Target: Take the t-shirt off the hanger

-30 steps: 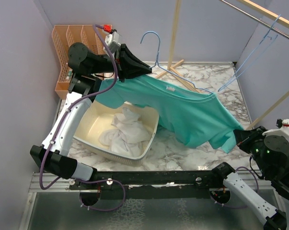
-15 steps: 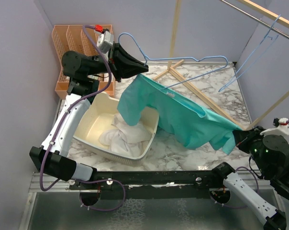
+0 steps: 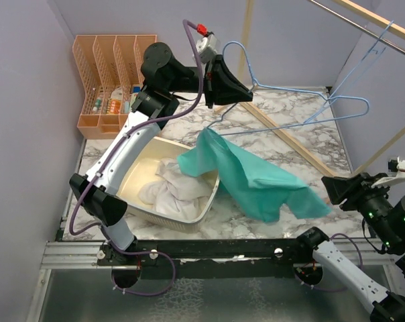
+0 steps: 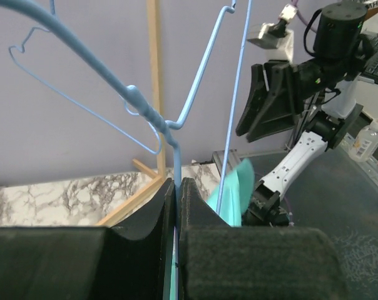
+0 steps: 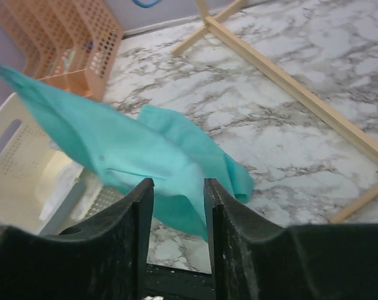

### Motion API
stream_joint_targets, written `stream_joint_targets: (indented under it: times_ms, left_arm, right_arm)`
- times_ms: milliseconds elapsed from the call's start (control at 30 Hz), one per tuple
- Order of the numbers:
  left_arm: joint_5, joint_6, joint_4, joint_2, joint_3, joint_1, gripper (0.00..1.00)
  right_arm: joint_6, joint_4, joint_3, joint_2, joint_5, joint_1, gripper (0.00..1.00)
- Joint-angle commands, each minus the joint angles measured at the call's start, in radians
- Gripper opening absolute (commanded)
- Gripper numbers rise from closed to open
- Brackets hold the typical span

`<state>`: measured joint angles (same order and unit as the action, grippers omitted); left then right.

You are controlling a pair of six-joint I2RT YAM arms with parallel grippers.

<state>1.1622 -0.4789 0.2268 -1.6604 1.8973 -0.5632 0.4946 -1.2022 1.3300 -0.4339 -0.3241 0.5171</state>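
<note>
My left gripper (image 3: 246, 94) is raised over the middle of the table, shut on the neck of a light blue wire hanger (image 3: 283, 125). The left wrist view shows the wire (image 4: 148, 112) pinched between the jaws (image 4: 176, 184). The teal t-shirt (image 3: 256, 178) hangs by one corner from the hanger's left end and its freed end is falling toward the marble beside the basket. My right gripper (image 3: 331, 188) is well above the table at the right, open, with the shirt's edge (image 5: 139, 153) just beyond its fingertips (image 5: 178, 187). Teal cloth also shows in the left wrist view (image 4: 233, 194).
A cream basket (image 3: 139, 171) with white cloths stands front left. An orange organizer (image 3: 112, 74) is at the back left. A wooden rack foot (image 3: 290, 137) crosses the table. A second blue hanger (image 3: 363, 60) hangs on the rail at the right.
My left gripper swung right with the hanger, pulling it out of most of the shirt. The shirt is starting to drop toward the table. My right gripper let go of the sleeve and drew back.
</note>
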Motion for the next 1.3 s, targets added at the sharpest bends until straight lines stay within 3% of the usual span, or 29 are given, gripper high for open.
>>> stream_joint_targets:
  times_ms: [0,233,533,967,1267]
  left_arm:
    - [-0.043,0.178,-0.255,-0.067,0.13,-0.029,0.0]
    - [-0.172,0.431,-0.574,-0.09,0.121,-0.064,0.0]
    - [-0.263,0.499,-0.606,0.08,-0.12,-0.146,0.0]
    - [-0.201,0.503,-0.628,0.263,-0.205,-0.186,0.0]
    - [-0.2,0.533,-0.686,0.365,-0.305,-0.186,0.0]
  right_arm:
    - [-0.131,0.059,0.115,-0.017,0.26,-0.003,0.41]
    - [-0.184,0.115,0.276,-0.085,0.607,-0.003,0.55]
    - [-0.275,0.191,0.321,-0.233,0.574,-0.002,0.63]
    - [-0.373,0.162,0.369,-0.364,0.512,-0.003,0.65]
    - [-0.37,0.165,0.446,-0.387,0.611,-0.003,0.64]
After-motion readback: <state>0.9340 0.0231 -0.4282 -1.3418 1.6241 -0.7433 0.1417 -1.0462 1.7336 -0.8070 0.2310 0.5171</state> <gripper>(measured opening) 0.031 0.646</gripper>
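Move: The right hand's next mark is the hanger's bare right end, some 10 cm farther out, about 2 cm to the right and roughly 20 cm above; the teal t-shirt's middle lies about 6 cm ahead of this hand, 15 cm left and 12 cm lower. The left hand holds the hanger at its neck, with the t-shirt's middle some 7 cm back, 4 cm left and 30 cm below, and the basket's middle level ahead, about 21 cm left and 45 cm below. Keeping its pinch on the hanger's neck, the left hand plunges about 14 cm, edging slightly right, then draws back towards the base while rising again some 6 cm, the hanger's right end tipped down about 15 degrees and lowered towards the right hand. The right hand, already clear of the t-shirt, spreads its fingers wide as it lifts about 12 cm and swings some 10 cm left, first backing off and then coming forward again, turning about 35 degrees counter-clockwise and tipping its fingers up until they stand open around the hanger's right end, not shut on it. ##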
